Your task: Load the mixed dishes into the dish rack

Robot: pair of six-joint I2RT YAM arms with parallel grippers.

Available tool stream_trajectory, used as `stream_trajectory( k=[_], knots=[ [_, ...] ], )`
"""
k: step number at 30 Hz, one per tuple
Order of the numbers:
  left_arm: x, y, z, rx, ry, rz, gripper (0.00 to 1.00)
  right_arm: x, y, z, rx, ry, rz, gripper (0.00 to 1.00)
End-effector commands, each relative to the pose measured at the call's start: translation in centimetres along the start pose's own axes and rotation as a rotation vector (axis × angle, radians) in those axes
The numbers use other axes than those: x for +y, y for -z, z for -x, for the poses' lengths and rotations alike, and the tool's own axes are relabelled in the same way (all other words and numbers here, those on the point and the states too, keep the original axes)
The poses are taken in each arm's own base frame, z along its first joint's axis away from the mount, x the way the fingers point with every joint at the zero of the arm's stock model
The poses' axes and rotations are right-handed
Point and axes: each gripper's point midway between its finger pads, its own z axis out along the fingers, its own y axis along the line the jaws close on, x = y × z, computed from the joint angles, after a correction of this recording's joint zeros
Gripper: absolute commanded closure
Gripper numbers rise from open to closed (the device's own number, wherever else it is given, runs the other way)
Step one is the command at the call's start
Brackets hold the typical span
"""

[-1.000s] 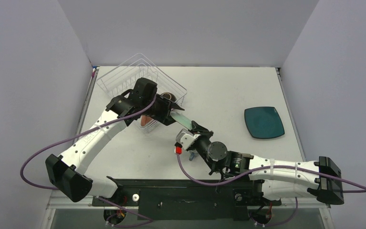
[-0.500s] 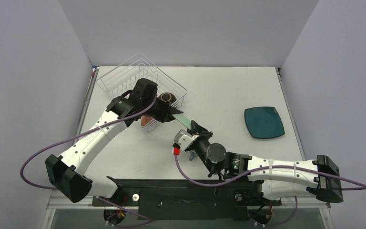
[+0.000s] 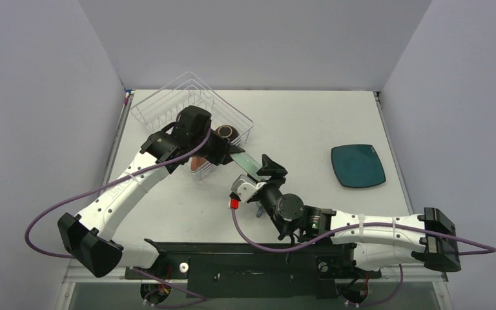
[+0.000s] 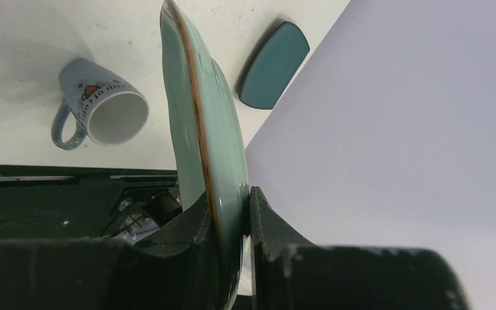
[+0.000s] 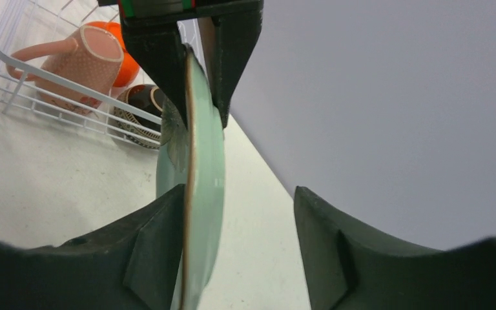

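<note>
The round pale-teal plate (image 3: 247, 160) hangs on edge above the table between both arms. My left gripper (image 4: 229, 194) is shut on the plate (image 4: 200, 110) at its rim. My right gripper (image 5: 236, 190) stands open around the opposite rim; one finger lies against the plate (image 5: 200, 161) and the other is well clear. The white wire dish rack (image 3: 168, 103) holds the pink mug (image 5: 81, 61), the orange-red bowl (image 5: 121, 64) and the brown bowl (image 5: 143, 106). The grey-blue mug (image 4: 100, 106) stands upright on the table. The dark-teal square plate (image 3: 358, 165) lies flat at the right.
The grey-blue mug (image 3: 258, 210) stands partly under my right arm's wrist. The rack's near right corner (image 3: 248, 126) is close behind my left gripper (image 3: 231, 154). Grey walls enclose the table on three sides.
My right gripper has opened off the pale-teal plate. My left gripper closed on the plate's other rim and now carries it. Both arms shifted slightly.
</note>
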Motion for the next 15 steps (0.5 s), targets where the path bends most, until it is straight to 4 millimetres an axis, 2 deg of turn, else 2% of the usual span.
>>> stream_trajectory(
  k=[1,2,4,10,13,14,15],
  knots=[
    [-5.5,4.5,-0.1,-0.051,-0.102,-0.233,1.00,-2.7,0.3,2.3,-0.050,-0.119,-0.073,0.34],
    [-5.6,4.7,0.1,-0.060,-0.111,-0.236,1.00,-2.6,0.3,2.3,-0.053,-0.123,-0.065,0.26],
    [-6.0,5.2,0.3,-0.071,-0.127,-0.254,1.00,-2.9,0.6,2.4,-0.061,-0.155,-0.064,0.23],
    [-8.1,7.7,1.6,-0.163,-0.216,-0.325,1.00,-3.8,2.3,4.3,-0.136,-0.297,0.019,0.20],
    [-9.1,9.6,3.5,-0.281,-0.302,-0.340,1.00,-5.2,4.5,6.3,-0.241,-0.497,0.090,0.19],
    [-9.2,9.7,4.3,-0.308,-0.311,-0.332,1.00,-5.5,5.0,6.7,-0.267,-0.547,0.105,0.19],
    [-9.5,10.3,4.8,-0.340,-0.344,-0.331,1.00,-6.7,6.0,7.6,-0.318,-0.649,0.118,0.18]
  ],
)
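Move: The rack's middle lies about 25 cm ahead of the left hand, 20 cm to its left and some 20 cm below; this hand grips the green plate by its edge. In the rack, the peach mug sits about 8 cm ahead and 15 cm left of that hand, the brown bowl about 21 cm ahead and 4 cm left, both some 18 cm down. The grey mug lies about 2 cm back, 4 cm right and 24 cm below the right hand, whose opening fingers still straddle the plate. The right fingers, already part open, spread wide to let the plate go, and that hand rises about 4 cm and draws back some 3 cm, slowly at first, rolling its left side up. The left hand keeps its pinch on the plate edge and carries it left and a little forward towards the rack, then lifts it about 4 cm late on while its fingertips tip up roughly 15 degrees. ##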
